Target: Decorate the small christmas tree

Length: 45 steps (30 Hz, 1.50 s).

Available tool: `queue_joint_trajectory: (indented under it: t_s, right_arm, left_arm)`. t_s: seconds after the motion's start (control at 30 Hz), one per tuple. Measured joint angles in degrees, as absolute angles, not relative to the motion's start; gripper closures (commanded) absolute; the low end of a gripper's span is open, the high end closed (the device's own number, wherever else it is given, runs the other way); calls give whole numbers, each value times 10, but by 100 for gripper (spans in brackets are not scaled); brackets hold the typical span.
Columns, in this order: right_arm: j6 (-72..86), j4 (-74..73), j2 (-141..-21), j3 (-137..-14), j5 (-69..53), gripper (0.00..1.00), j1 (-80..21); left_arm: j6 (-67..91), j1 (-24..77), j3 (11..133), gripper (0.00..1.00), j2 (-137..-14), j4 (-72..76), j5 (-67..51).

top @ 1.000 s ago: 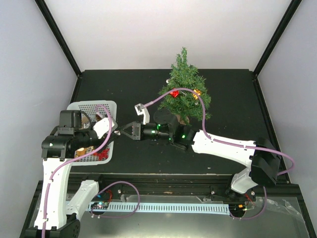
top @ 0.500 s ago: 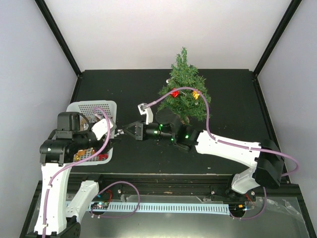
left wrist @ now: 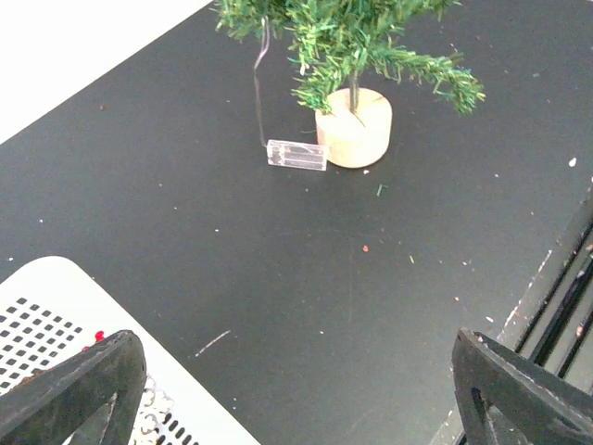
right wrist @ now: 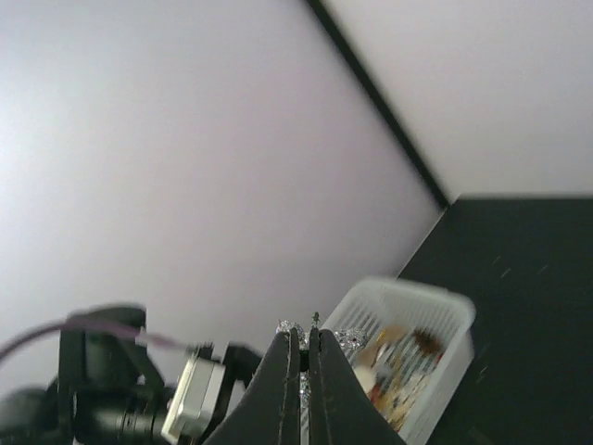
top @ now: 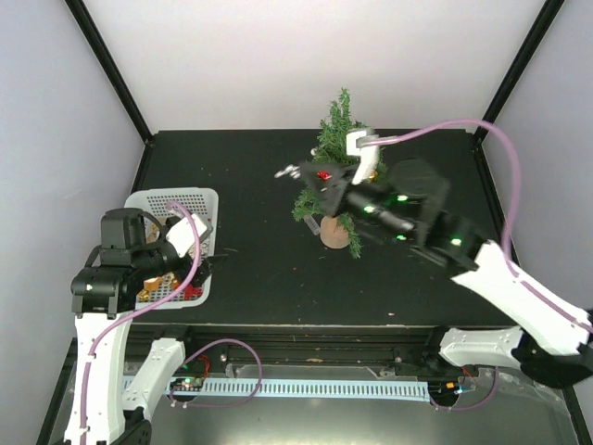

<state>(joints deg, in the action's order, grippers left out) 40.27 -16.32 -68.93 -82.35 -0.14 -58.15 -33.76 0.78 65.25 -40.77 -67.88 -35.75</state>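
Observation:
The small christmas tree (top: 341, 125) stands at the back middle of the black table on its tan stump base (top: 335, 232), with a red ornament (top: 323, 174) on it. The base also shows in the left wrist view (left wrist: 353, 139), under green branches (left wrist: 371, 42). My right gripper (top: 298, 172) is raised by the tree's left side. It is shut on a silver glittery ornament (top: 283, 173), which shows between the fingertips in the right wrist view (right wrist: 287, 328). My left gripper (top: 208, 248) hangs open and empty at the right edge of the white basket (top: 171, 197).
The basket holds several ornaments (right wrist: 408, 362). A clear plastic tag (left wrist: 296, 155) on a thin wire lies on the table beside the stump. A black frame rail (left wrist: 556, 297) runs along the table's near edge.
My right arm has risen and swung from beside the basket to the tree's left side, carrying the silver ornament. My left arm has drawn back slightly at the basket.

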Motion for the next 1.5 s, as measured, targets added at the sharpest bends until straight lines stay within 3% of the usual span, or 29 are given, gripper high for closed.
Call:
queue_joint_trajectory:
  t_s: [0.27,0.8,1.5]
  right_arm:
    - [349,-297,-600,-894,67,99,-472]
    - [335,-351,-634,-857,26,99,-326]
    - [340,-317,-624,-776,-13,99,-305]
  left_arm:
    - [-288,8,652,8,-421,-628,-353]
    - [-232,8,619,8,-431,-557,-354]
    - [-231,8,601,7,-431,-543,-354]
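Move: My right hand, already holding the silver ornament, is high in front of the christmas tree. The tree's middle is about 12 cm ahead, 11 cm to the right and some 18 cm lower. The gold present on its right side lies about 12 cm ahead, 17 cm right and 10 cm down. The red present is around 9 cm ahead, 7 cm right and 14 cm below. From my empty left hand the tree is roughly 16 cm ahead and 26 cm right, near its height. I swing the silver ornament to the right past the near side of the tree, about 15 cm over, rising some 5 cm at first. Then I reach forward and sink towards the right-hand branches beside the gold present, fingers kept shut on it and turning some 25 degrees clockwise. Meanwhile my open left hand eases about 4 cm forward by the basket. ##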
